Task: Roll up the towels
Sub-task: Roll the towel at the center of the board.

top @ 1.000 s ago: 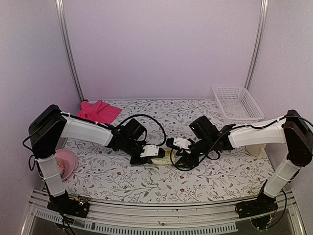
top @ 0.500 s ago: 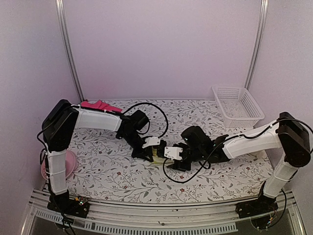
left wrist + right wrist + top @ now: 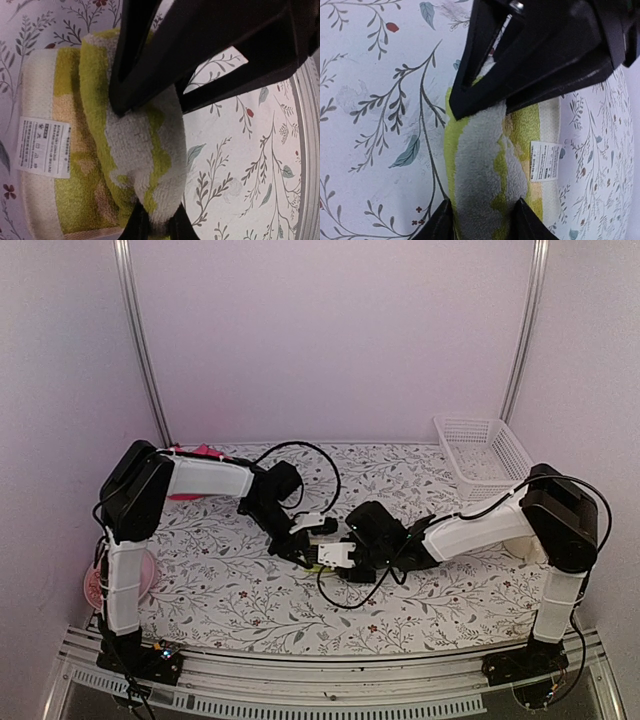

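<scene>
The yellow-green towel (image 3: 320, 566) lies mid-table, partly rolled, with a flat tail that carries a white label (image 3: 44, 147). In the left wrist view the roll (image 3: 145, 150) runs up from my left gripper (image 3: 155, 227), which is shut on its end. My right gripper (image 3: 482, 222) comes from the opposite end, and its fingers (image 3: 437, 225) press both sides of the roll (image 3: 480, 170). From above, the left gripper (image 3: 305, 550) and right gripper (image 3: 335, 558) nearly touch over the towel. The pink towel (image 3: 200, 452) shows only as a sliver behind the left arm.
A white slatted basket (image 3: 487, 450) stands at the back right. A pink bowl (image 3: 100, 585) sits at the left edge beside the left arm's base. Black cables loop over the floral tablecloth (image 3: 250, 605) around both wrists.
The right gripper has shifted left toward the left gripper along the towel. The right jaws have narrowed onto the roll. The left arm has swung back and now covers most of the pink towel.
</scene>
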Motion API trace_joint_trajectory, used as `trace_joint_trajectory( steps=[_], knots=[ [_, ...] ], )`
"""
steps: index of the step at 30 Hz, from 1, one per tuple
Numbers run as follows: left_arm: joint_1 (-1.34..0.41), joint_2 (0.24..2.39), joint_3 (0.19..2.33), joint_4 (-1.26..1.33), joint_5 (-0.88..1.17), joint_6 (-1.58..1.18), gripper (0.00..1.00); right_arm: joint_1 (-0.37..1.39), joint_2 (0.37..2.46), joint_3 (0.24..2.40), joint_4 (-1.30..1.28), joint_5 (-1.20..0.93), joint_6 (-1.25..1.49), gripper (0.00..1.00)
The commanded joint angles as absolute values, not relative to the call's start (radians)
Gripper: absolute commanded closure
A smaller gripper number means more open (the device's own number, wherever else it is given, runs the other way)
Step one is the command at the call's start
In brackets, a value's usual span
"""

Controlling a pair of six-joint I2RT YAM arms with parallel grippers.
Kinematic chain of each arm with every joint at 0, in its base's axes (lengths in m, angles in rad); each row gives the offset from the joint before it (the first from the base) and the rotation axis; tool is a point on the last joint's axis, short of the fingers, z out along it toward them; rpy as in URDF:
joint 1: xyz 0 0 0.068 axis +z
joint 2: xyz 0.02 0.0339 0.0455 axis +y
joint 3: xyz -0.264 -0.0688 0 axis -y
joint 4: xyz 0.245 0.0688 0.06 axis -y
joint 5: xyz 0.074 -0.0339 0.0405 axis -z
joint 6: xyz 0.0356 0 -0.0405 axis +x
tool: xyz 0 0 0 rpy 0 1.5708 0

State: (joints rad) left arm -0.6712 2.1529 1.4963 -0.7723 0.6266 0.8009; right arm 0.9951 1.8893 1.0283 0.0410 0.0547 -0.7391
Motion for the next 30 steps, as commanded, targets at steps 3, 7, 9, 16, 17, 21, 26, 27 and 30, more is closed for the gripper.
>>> trace_joint_trajectory(
  steps=[3,7,9,16,17,21,26,27,30],
  knots=[
    [-0.639,2.232,1.480,-0.873,0.525,0.802,0.89,1.002,1.946,1.092,-0.068,0.063,-0.724,0.79],
    [-0.622,2.190,1.463,-0.823,0.524,0.785,0.58,1.002,1.955,1.103,-0.103,0.048,-0.683,0.88],
    [-0.612,2.141,1.445,-0.784,0.518,0.773,0.48,1.002,1.963,1.118,-0.134,0.030,-0.666,0.88],
    [-0.582,1.873,1.252,-0.495,0.474,0.717,0.37,0.992,1.981,1.170,-0.234,-0.071,-0.597,0.87],
    [-0.580,1.833,1.206,-0.434,0.463,0.715,0.36,0.988,1.984,1.184,-0.249,-0.096,-0.586,0.87],
    [-0.578,1.702,1.020,-0.187,0.414,0.720,0.35,0.963,2.001,1.253,-0.334,-0.211,-0.530,0.85],
    [-0.585,1.582,0.798,0.062,0.372,0.781,0.38,0.932,2.066,1.385,-0.469,-0.355,-0.445,0.84],
    [-0.589,1.563,0.753,0.100,0.366,0.798,0.38,0.930,2.080,1.414,-0.493,-0.368,-0.431,0.84],
    [-0.602,1.503,0.653,0.199,0.361,0.850,0.39,0.921,2.135,1.498,-0.561,-0.393,-0.374,0.84]
  ],
)
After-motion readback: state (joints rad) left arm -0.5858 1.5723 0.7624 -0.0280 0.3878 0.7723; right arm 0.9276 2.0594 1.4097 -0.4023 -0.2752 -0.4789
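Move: Around the left hand's shut fingers is the left end of the rolled towel, whose middle lies about 2 cm to their right, level in reach and height. From the right hand, its fingers astride the other end, that middle is about 2 cm left and 1 cm below. The unrolled flap with its label lies roughly 4 cm ahead and 3 cm below the right hand; the pink towel is some 24 cm ahead and 21 cm left of the left hand. Closing on the right end of the roll, the right hand pinches it, then tips forward by about 30 degrees in the rolling direction while drawing the towel some 3 cm left. Meanwhile the left fingers open wide and let go of the left end, and that hand goes about 8 cm left and up, sinking slightly and drawing back at the end, its wrist swinging back some 35 degrees out of its rolling tilt. ##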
